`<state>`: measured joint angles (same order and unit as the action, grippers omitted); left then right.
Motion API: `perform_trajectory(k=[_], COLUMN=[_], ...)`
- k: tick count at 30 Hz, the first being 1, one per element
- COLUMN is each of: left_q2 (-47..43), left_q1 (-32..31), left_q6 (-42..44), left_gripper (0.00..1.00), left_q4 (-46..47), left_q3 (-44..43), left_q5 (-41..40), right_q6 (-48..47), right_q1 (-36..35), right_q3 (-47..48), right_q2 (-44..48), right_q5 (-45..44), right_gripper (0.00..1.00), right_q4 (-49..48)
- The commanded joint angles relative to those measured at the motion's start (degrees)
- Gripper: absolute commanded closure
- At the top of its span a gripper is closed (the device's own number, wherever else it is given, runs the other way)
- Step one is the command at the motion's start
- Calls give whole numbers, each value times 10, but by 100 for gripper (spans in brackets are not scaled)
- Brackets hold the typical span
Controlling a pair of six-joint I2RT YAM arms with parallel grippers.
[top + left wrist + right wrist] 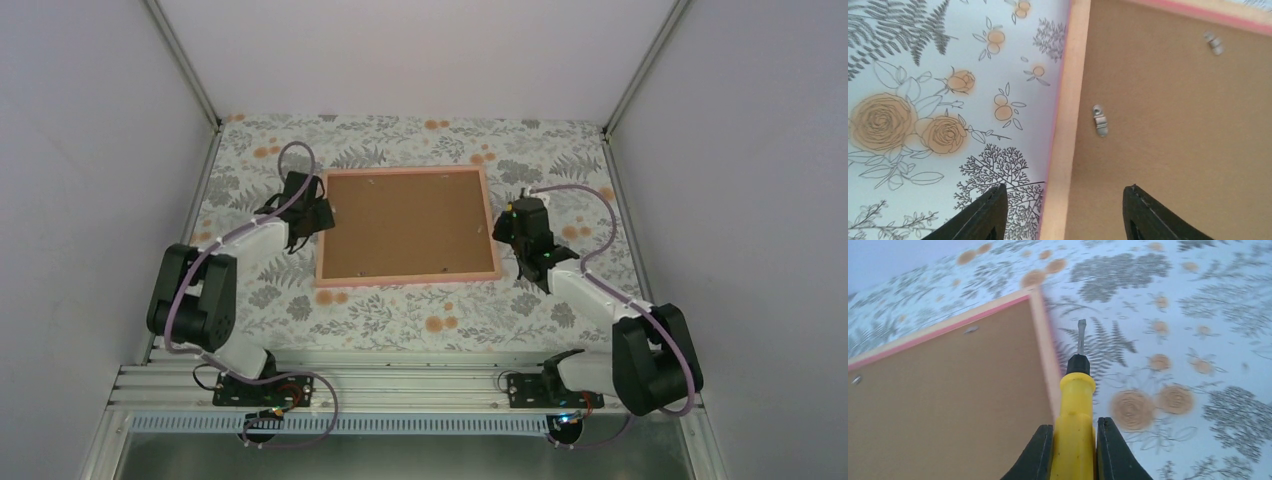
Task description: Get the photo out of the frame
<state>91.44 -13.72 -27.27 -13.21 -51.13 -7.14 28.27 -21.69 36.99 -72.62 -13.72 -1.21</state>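
Observation:
The pink frame (410, 278) lies face down in the middle of the table, its brown backing panel (405, 224) facing up. The photo is hidden under that panel. My left gripper (322, 215) hovers at the frame's left side. In the left wrist view it (1066, 187) is open and straddles the frame's rim (1068, 100), one finger over the cloth and one over the panel (1173, 125). My right gripper (512, 222) is at the frame's right edge. It (1074, 422) is shut on a yellow-handled screwdriver (1075, 410) whose tip points past the rim (1045, 350) over the cloth.
Small metal clips (1100, 120) (1214, 42) sit on the backing near the rim. A floral cloth (400, 310) covers the table. Enclosure walls stand close on the left, right and back. Aluminium rails (400, 385) carry the arm bases at the near edge.

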Motion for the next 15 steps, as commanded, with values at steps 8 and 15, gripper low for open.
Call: perform_trajectory(k=[8, 15], left_q2=[-163, -240], left_q1=[1, -1], left_q6=[-25, -70], left_gripper=[24, 14], left_q4=[-21, 1], left_q3=[101, 204], left_q5=[49, 119], right_q6=[165, 240], right_q1=[59, 64], right_q3=[-34, -20], right_q2=[-49, -107], right_q5=[-124, -152], right_gripper=[96, 90], right_q4=[-47, 3])
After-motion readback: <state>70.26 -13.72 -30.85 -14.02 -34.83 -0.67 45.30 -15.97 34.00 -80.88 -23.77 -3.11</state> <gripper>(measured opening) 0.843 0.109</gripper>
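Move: The left hand, already clear of the frame, has the near half of its left rim about 7 cm back and 4 below; a metal clip is some 6 cm ahead and 2 right, the near-left corner 13 back and 1 left. The right hand, still holding the yellow screwdriver, heads for bare table about 8 cm right and 11 below; the frame's right rim is 3 cm back and 4 left, its far-right corner 10 ahead and 6 left. The left hand rises some 3 cm off the frame, then sweeps about 7.5 cm back along the left rim towards its near half, spreading its fingers much wider and sinking again by 2 cm at the end. Meanwhile the right hand keeps its grip on the screwdriver and carries it about 7 cm right and 6 cm down towards the bare table, away from the right rim, swinging some 25 degrees clockwise. ##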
